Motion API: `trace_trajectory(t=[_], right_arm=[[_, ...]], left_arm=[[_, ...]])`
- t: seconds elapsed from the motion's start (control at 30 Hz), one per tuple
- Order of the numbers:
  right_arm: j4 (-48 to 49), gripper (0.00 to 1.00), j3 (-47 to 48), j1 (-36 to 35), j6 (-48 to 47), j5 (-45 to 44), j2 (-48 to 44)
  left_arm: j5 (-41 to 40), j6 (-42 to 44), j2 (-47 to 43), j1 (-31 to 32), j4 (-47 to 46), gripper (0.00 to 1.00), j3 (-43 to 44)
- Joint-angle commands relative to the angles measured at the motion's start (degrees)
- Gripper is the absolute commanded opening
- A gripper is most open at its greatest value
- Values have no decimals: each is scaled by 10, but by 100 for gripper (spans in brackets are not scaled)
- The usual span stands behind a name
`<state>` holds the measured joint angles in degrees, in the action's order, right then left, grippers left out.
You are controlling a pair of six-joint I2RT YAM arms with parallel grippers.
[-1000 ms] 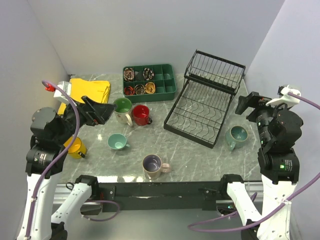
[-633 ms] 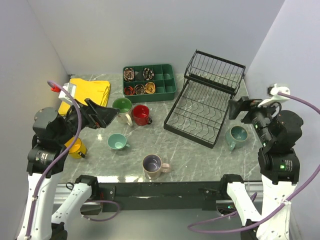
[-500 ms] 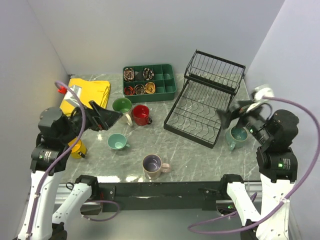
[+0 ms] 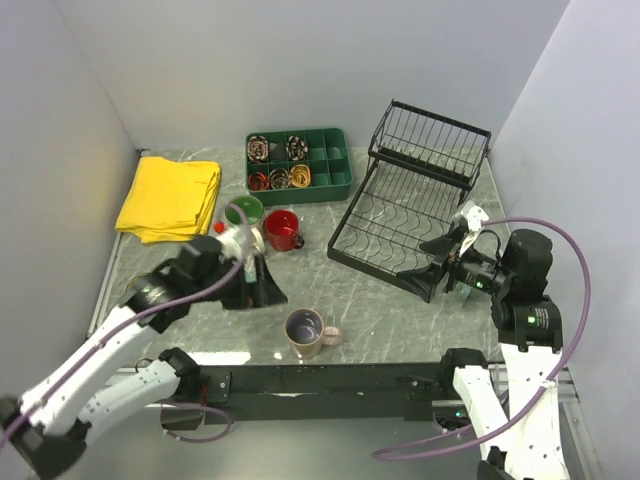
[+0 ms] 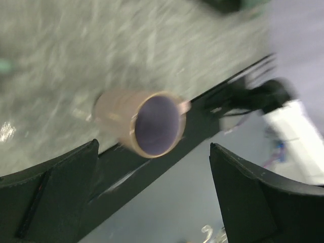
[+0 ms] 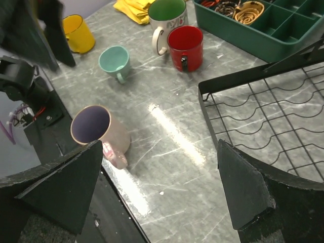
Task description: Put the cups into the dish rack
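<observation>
The beige-pink cup with purple inside (image 4: 305, 332) (image 5: 152, 124) (image 6: 96, 130) stands near the front edge. The red cup (image 4: 282, 230) (image 6: 185, 46) and the cream cup with green inside (image 4: 243, 212) (image 6: 167, 14) stand together further back. The right wrist view also shows the small teal cup (image 6: 115, 61) and the yellow cup (image 6: 78, 33); from above my left arm hides both. The black dish rack (image 4: 405, 215) (image 6: 273, 111) is empty. My left gripper (image 4: 258, 290) hangs open, left of and behind the beige-pink cup. My right gripper (image 4: 428, 258) (image 6: 159, 147) is open at the rack's front corner.
A green compartmented tray (image 4: 298, 165) (image 6: 253, 23) with small coiled items sits at the back. A folded yellow cloth (image 4: 170, 195) lies at the back left. The black front rail (image 4: 330, 380) runs along the near table edge.
Both arms have swung in from the sides. The left gripper dropped toward the table's middle, covering the yellow and small teal cups from above. The right gripper moved left to the rack's front. Both stayed open.
</observation>
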<state>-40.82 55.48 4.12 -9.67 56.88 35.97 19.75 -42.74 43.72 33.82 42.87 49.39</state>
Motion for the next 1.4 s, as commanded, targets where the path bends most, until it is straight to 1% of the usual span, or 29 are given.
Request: trace_trajectory(t=[0.0,0.03,0.07,0.1,0.17,0.2,0.3,0.37,0.43,0.47,0.5,0.6,0.63,0.67,0.73,0.77,0.83,0.87,0.97,1.0,1.07,1.13,1.17,1.2,1.23,1.27,1.3,1.37], right_arm=[[44,100,-20,17,6,34,-14],[44,100,-24,17,3,37,-19],[44,100,-28,17,1,38,-21],[49,100,-35,17,3,40,-23],[51,100,-39,18,4,39,-22],[51,100,-40,19,4,38,-22],[53,100,-42,20,6,39,-22],[57,100,-46,22,10,40,-27],[60,100,-52,23,13,42,-28],[62,100,-54,24,13,41,-27],[63,100,-54,25,14,41,-28],[65,100,-54,25,18,45,-25],[65,100,-54,26,19,46,-26],[65,100,-54,26,20,49,-24],[67,100,-56,26,22,52,-22],[66,100,-56,26,23,56,-22],[66,100,-56,26,24,61,-21],[66,100,-56,26,26,65,-20],[66,100,-56,26,34,91,-13],[65,100,-57,26,37,112,-4],[65,100,-54,24,48,127,9],[60,100,-45,20,52,158,33],[58,100,-37,18,69,171,44],[57,100,-33,15,79,186,67],[53,100,-28,10,84,224,81],[39,100,-15,5,92,238,106],[32,100,-6,0,91,253,118],[5,100,19,-18,84,278,153]], left_arm=[[-136,-64,55,108,32,96,-17],[-151,-74,71,128,31,96,-15],[-187,-82,105,172,40,96,-10],[-196,-88,122,192,45,96,5],[-246,-101,170,235,57,96,28],[-257,-103,183,244,69,97,34],[-293,-109,219,265,76,99,41],[-288,-100,235,265,61,97,34],[-272,-90,245,265,27,92,32],[-269,-88,260,265,20,87,34],[-268,-87,268,266,17,84,39],[-266,-83,298,274,1,79,48],[-264,-83,304,278,-9,75,48],[-266,-84,314,282,-9,67,51],[-279,-84,322,286,-6,55,55],[-284,-85,326,289,1,43,58],[-297,-81,320,292,2,28,60],[-301,-77,310,293,-1,14,62],[-324,-51,270,299,-14,1,73],[-327,-28,258,299,-22,1,77],[-345,2,218,299,-36,1,96],[-362,67,176,299,-73,1,111],[-388,96,160,299,-98,1,109],[-401,160,142,299,-157,1,103],[-413,199,108,299,-203,1,84],[-427,239,91,299,-247,1,71],[-453,319,75,299,-356,1,56],[-463,410,37,299,-479,1,-3]])
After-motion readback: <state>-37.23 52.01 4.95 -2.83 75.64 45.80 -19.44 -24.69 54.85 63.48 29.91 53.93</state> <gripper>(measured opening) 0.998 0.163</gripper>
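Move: Some 8 cm to the left hand's right, 3 cm nearer the base and 15 cm below lies the pink cup, upright with its handle to the right. The red cup stands about 24 cm beyond the pink cup and 5 cm left of it; the teal cup is roughly 11 cm beyond and 15 cm left of it. The dish rack's middle is about 26 cm beyond and 24 cm right of it. From the right hand, the pink cup lies about 21 cm left, 7 cm back and 24 cm down. Sinking about 13 cm onto the pink cup while easing right and slightly back, the open left hand steepens until its fingers point nearly straight down, then shuts them on the wall on the cup's left side, one finger inside. It lifts some 14 cm and goes forward about 5 cm, tipping its fingers forward and up again. Late on, the open right hand turns roughly 25 degrees, its fingers dipping and swinging counter-clockwise. ##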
